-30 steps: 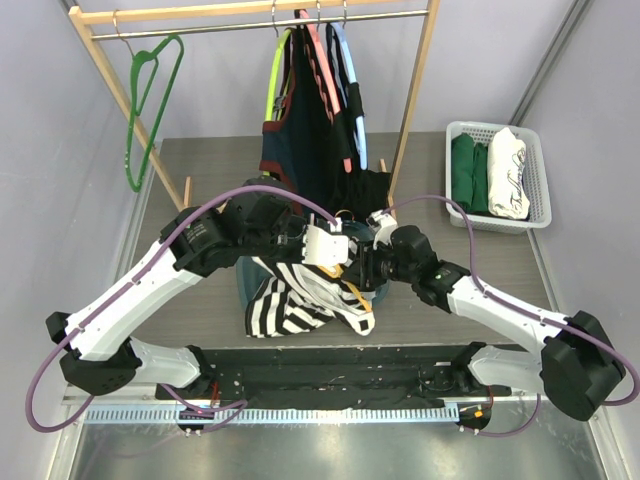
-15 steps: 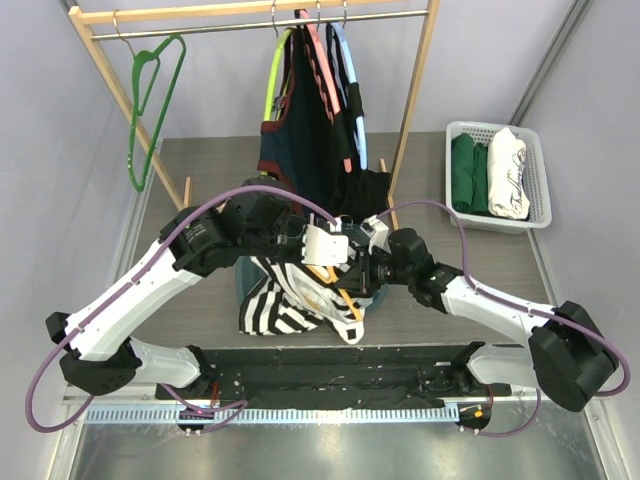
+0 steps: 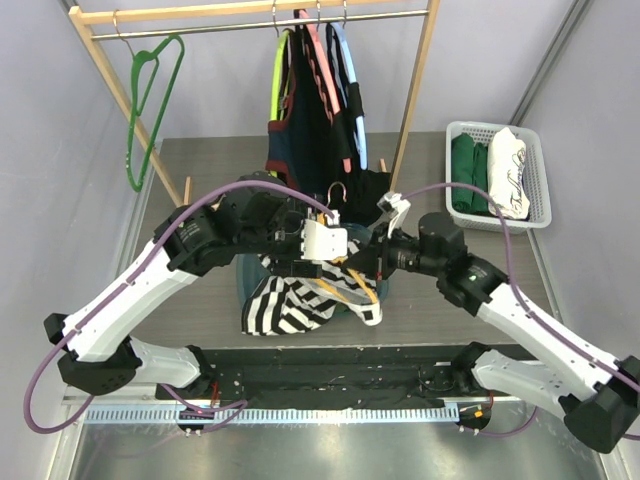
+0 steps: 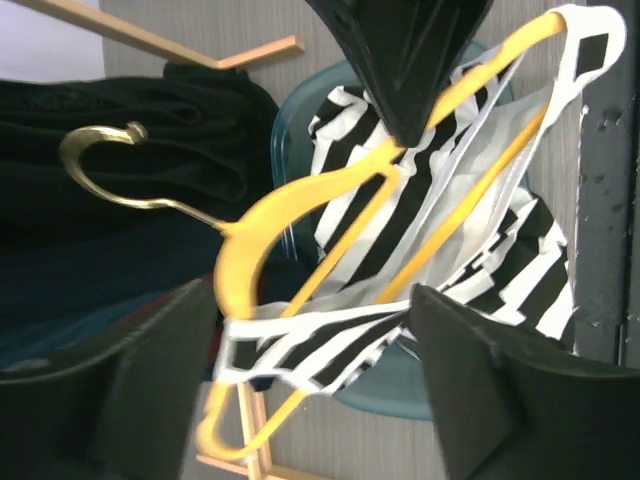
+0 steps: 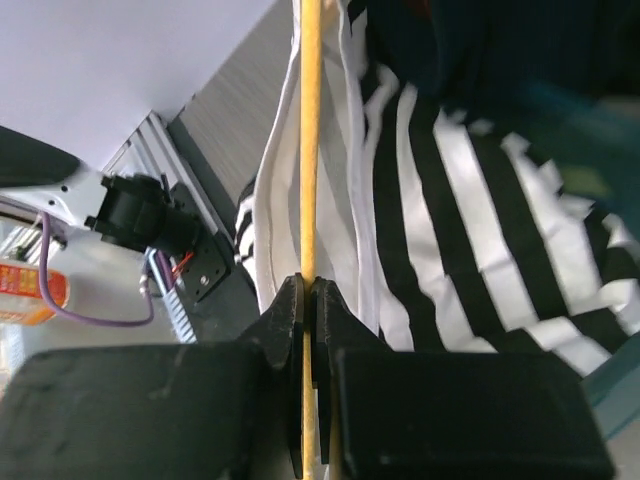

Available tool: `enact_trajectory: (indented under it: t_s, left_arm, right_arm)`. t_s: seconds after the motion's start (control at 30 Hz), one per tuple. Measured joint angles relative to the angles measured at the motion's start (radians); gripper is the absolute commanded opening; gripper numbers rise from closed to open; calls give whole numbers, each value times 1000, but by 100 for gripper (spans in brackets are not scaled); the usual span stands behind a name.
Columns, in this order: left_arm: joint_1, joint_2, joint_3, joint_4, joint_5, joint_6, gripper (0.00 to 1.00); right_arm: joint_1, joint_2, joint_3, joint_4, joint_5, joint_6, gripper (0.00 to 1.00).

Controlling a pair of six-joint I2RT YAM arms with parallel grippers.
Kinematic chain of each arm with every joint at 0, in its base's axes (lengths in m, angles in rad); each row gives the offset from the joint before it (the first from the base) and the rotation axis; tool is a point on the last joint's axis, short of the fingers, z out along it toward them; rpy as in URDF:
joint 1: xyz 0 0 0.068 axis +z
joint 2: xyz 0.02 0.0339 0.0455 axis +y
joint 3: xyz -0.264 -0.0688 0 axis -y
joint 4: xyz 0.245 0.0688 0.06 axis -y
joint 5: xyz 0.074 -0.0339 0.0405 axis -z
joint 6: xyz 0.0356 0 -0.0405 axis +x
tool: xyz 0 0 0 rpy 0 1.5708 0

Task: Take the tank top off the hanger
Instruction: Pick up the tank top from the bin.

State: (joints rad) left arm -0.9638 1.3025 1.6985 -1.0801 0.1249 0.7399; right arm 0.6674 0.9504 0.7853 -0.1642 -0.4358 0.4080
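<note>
The black-and-white striped tank top (image 3: 290, 303) hangs on a yellow hanger (image 3: 363, 287) low over the table, in front of the rack. In the left wrist view the hanger (image 4: 300, 200) lies tilted, its gold hook (image 4: 100, 160) pointing left, with a white strap still looped over one end. My left gripper (image 4: 315, 312) (image 3: 310, 262) is open, its fingers standing wide on either side of that strap and the tank top (image 4: 430, 230). My right gripper (image 5: 308, 290) (image 3: 362, 262) is shut on the hanger's thin yellow bar (image 5: 310, 150), beside the striped cloth (image 5: 480, 200).
Behind stands a wooden clothes rack (image 3: 415, 90) with dark garments (image 3: 315, 130) on coloured hangers and an empty green hanger (image 3: 150, 100). A white basket (image 3: 542, 180) of folded clothes sits at the right. A teal rounded object (image 4: 450, 380) lies under the tank top.
My left gripper has opened and let go. My right gripper has shut on the hanger's bar and lifted it, and the hanger has swung so that its hook shows.
</note>
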Motion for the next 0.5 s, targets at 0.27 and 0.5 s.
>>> enact_trajectory:
  t_s: [0.27, 0.5]
  left_arm:
    - [0, 3, 40, 21, 29, -112, 100]
    - [0, 3, 159, 29, 48, -161, 100]
  right_arm:
    - [130, -45, 242, -217, 176, -210, 1]
    - [298, -47, 318, -361, 351, -325, 1]
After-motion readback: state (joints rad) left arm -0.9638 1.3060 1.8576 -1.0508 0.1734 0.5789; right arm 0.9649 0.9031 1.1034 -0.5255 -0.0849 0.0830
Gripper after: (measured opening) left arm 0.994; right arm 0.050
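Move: The striped tank top, still on the yellow hanger, has its middle about 17 cm below the left hand, some 3 cm to its left and 2 cm back. The hanger's hook stands about 8 cm ahead, 2 cm right and 4 cm below this hand; the bin's middle is roughly 25 cm down, 3 cm ahead and 2 cm left. From the right hand, already shut on the hanger, the tank top lies about 8 cm left, 2 cm back and 8 cm lower. Keeping its pinch on the hanger's right arm, the right hand lifts it about 7 cm up from the bin, then draws it back some 3 to 4 cm, rolling about 25 degrees so its far side rises. The left fingers, already parted, open fully as that hand rises some 6 cm, empty, its fingertips tipping up a little. ##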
